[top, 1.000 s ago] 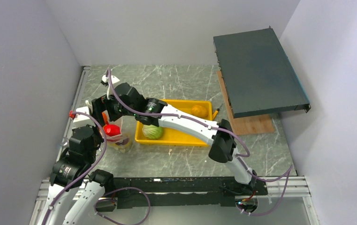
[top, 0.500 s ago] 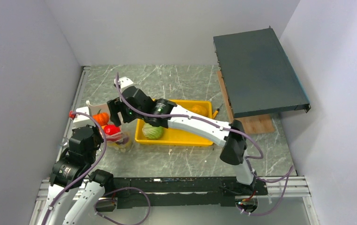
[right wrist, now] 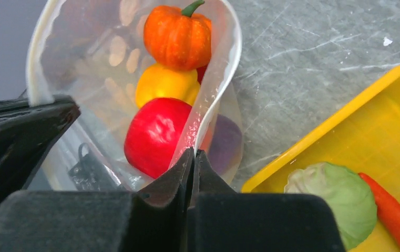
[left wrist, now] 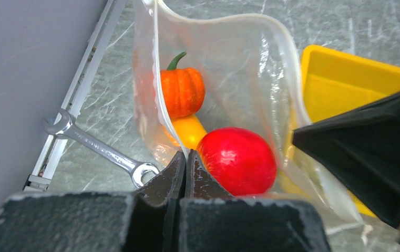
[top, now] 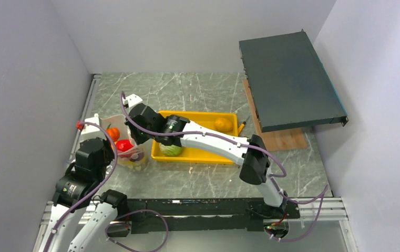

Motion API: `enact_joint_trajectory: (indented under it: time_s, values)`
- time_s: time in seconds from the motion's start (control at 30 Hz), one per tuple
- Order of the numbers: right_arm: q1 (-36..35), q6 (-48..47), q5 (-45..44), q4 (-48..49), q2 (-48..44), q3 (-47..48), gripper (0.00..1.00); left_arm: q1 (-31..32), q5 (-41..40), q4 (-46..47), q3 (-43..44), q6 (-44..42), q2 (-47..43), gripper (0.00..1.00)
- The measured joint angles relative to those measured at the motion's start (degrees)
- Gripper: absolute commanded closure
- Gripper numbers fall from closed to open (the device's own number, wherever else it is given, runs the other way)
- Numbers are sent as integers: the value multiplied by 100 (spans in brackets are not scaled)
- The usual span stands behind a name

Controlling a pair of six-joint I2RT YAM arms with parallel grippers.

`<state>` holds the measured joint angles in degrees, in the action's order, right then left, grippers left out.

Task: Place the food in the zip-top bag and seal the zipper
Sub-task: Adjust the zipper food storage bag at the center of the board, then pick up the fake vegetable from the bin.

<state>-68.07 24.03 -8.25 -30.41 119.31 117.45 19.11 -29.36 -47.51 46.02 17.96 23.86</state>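
The zip-top bag (top: 126, 155) stands open at the table's left, its mouth spread wide. Inside lie an orange pumpkin (left wrist: 182, 92), a yellow pepper (left wrist: 188, 131), a red tomato (left wrist: 238, 160) and a purple onion (right wrist: 225, 144). My left gripper (left wrist: 185, 156) is shut on the near-left rim, pinching the whitish zipper (left wrist: 158, 79). My right gripper (right wrist: 193, 153) is shut on the opposite rim of the bag (right wrist: 224, 68). In the yellow tray (right wrist: 339, 131) remain a green cabbage (right wrist: 334, 199) and a carrot (right wrist: 392, 215). A yellow piece (top: 221, 124) sits at the tray's far right.
A steel wrench (left wrist: 98, 147) lies on the table left of the bag, near the side rail. A dark flat box (top: 289, 79) leans over a wooden board (top: 279, 139) at the right. The yellow tray (top: 197, 155) sits just right of the bag.
The right gripper was open above the bag, lifted back, then came down and shut on the bag's rim. The pumpkin now shows inside the bag. The left gripper kept its hold.
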Motion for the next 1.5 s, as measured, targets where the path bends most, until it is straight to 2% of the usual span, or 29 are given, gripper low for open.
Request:
enact_joint_trajectory:
  time_s: [0.17, 0.27, 0.37, 0.53, 0.77, 0.8, 0.93, 1.07, 1.23, 1.33, 1.5]
  values:
    - [-2, -201, -68, -83, -11, 232, 100, 0, 232, -450, 1071, 133, 348, 100]
    - [-2, -254, -74, 181, -448, -236, 100, 0, 245, -376, 1325, 136, 238, 100]
    - [-2, -243, -74, 424, -955, -807, 100, 0, 197, -221, 903, 136, -39, 100]
    - [-33, -129, -85, 579, -1097, -1257, 100, 2, 199, -225, -98, 127, -7, 100]
    - [-33, -160, -111, 568, -1082, -1349, 100, 11, 92, -103, 179, -37, 291, 100]
    - [-33, -173, -116, 562, -1082, -1325, 95, 11, 76, -59, 173, -55, 262, 100]
    - [-33, -195, -111, 544, -1082, -1244, 61, 11, 37, 15, -111, -74, 37, 100]
    - [-33, -304, -229, 337, -1113, -1239, 40, 11, 2, 11, -205, -83, -216, 100]
    - [-33, -654, -828, -68, -1506, -1296, 14, 11, -11, 20, -210, -79, -223, 100]
    - [-15, -944, -1296, -125, -2079, -1543, 10, 11, -35, 13, -210, -76, -133, 100]
    - [201, -1497, -2332, -22, -3185, -2308, 9, 11, -44, 15, -210, -79, -50, 100]
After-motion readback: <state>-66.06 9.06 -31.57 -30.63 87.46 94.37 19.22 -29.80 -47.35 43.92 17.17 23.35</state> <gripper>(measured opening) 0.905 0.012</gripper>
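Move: Each hand already pinches one side of the zip bag's rim; the bag's middle lies about 4 cm ahead, 5 right and 8 below the left hand. From the right hand it is level, about 4 cm left and 8 below; inside, the red apple sits 3 left and 1 back, the pumpkin 8 left and 4 ahead, both some 7 below. The cabbage is roughly 15 cm right, level, and 13 below. Both hands jerk the bag up and down; the right lets go, swinging about 15 cm right and up. ##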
